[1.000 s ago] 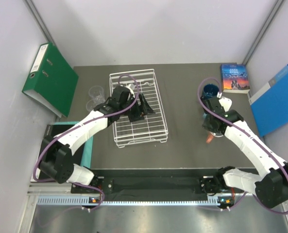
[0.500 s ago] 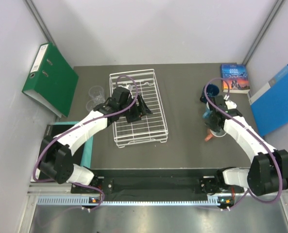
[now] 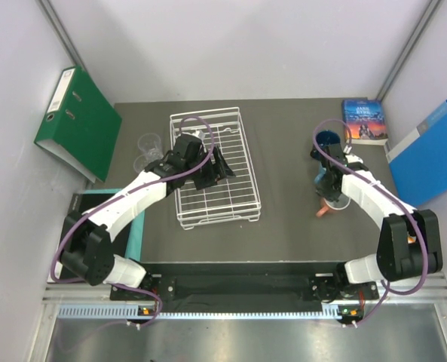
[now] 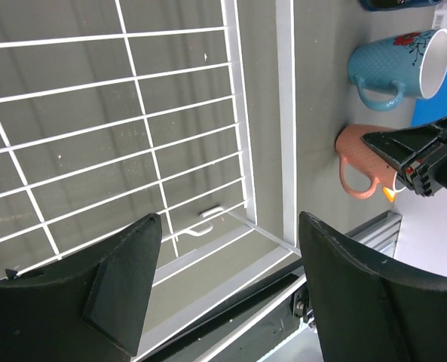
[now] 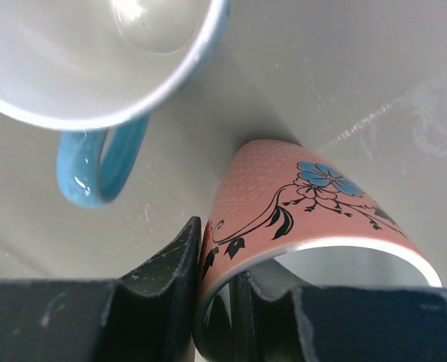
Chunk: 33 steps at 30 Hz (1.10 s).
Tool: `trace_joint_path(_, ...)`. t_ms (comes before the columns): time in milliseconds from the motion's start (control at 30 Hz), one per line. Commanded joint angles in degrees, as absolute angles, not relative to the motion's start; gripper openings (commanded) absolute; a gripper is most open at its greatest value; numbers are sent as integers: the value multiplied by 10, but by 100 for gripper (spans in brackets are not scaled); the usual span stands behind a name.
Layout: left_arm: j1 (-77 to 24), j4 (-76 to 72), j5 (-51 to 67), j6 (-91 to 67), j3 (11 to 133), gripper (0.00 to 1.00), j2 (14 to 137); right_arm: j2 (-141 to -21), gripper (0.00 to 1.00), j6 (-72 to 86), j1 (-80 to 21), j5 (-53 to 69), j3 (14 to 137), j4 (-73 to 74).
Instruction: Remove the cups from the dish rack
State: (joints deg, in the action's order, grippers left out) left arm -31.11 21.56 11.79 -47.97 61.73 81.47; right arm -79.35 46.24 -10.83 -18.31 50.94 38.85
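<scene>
The white wire dish rack [image 3: 242,192] lies left of centre, and its grid [image 4: 133,128] shows only bare wire under my left gripper [image 4: 229,222], which hangs open over its right half. Two clear glasses [image 3: 148,151] stand outside the rack on its left. My right gripper [image 5: 219,264] is shut on the rim of the orange mug [image 5: 298,204], one finger inside it and one outside. The orange mug [image 3: 326,211] sits close beside the light-blue mug [image 5: 95,60]. The dark-blue mug [image 3: 327,140] stands farther back.
A green binder [image 3: 76,121] leans at the far left. A book [image 3: 365,121] and a blue folder [image 3: 430,154] lie at the right. A teal-edged dark pad [image 3: 129,226] sits by the left arm. The arms' base rail [image 3: 238,286] runs along the near edge.
The right arm's forearm has swung a little inward while its gripper stays by the mugs, still holding the orange mug. The left arm has not moved.
</scene>
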Motion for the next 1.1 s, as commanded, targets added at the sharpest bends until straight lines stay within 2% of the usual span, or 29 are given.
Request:
trace_joint_path(0,-312,213,110,-469,645,78,805,-808,0,454,-97,-192,548,364)
trace_joint_path(100,-312,217,108,-467,648,78,809,-819,2,447,-94,-184,558,368)
trace_joint_path(300,-312,221,107,-460,657,78,817,-803,21,436,-95,-168,563,376)
trace_joint_path(667,-311,236,111,-449,685,79,847,-765,46,425,-103,-163,587,412)
trace_joint_path(767,-312,240,112,-446,690,79,853,-757,51,424,-104,-157,605,433)
trace_joint_path(933,-312,245,104,-435,700,79,853,-713,53,420,-109,-125,652,459)
trace_joint_path(1067,-312,247,88,-411,707,81,849,-649,55,410,-112,-29,659,392)
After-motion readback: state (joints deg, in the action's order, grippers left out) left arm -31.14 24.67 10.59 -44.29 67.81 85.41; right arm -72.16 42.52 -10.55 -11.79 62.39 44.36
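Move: The right fingers pinch the rim of the tilted coral cup, already down at its table spot, its middle level with them, about 3 cm right and 4 cm below. The light-blue cup stands some 9 cm ahead and 1 cm right, the dark-blue cup about 17 cm straight ahead, both 4 cm lower. From the idle left hand the coral cup lies roughly 32 cm right, 3 cm back and 12 cm below. The right hand eases the coral cup forward 1 cm, opens to let go, then rises about 9 cm. ##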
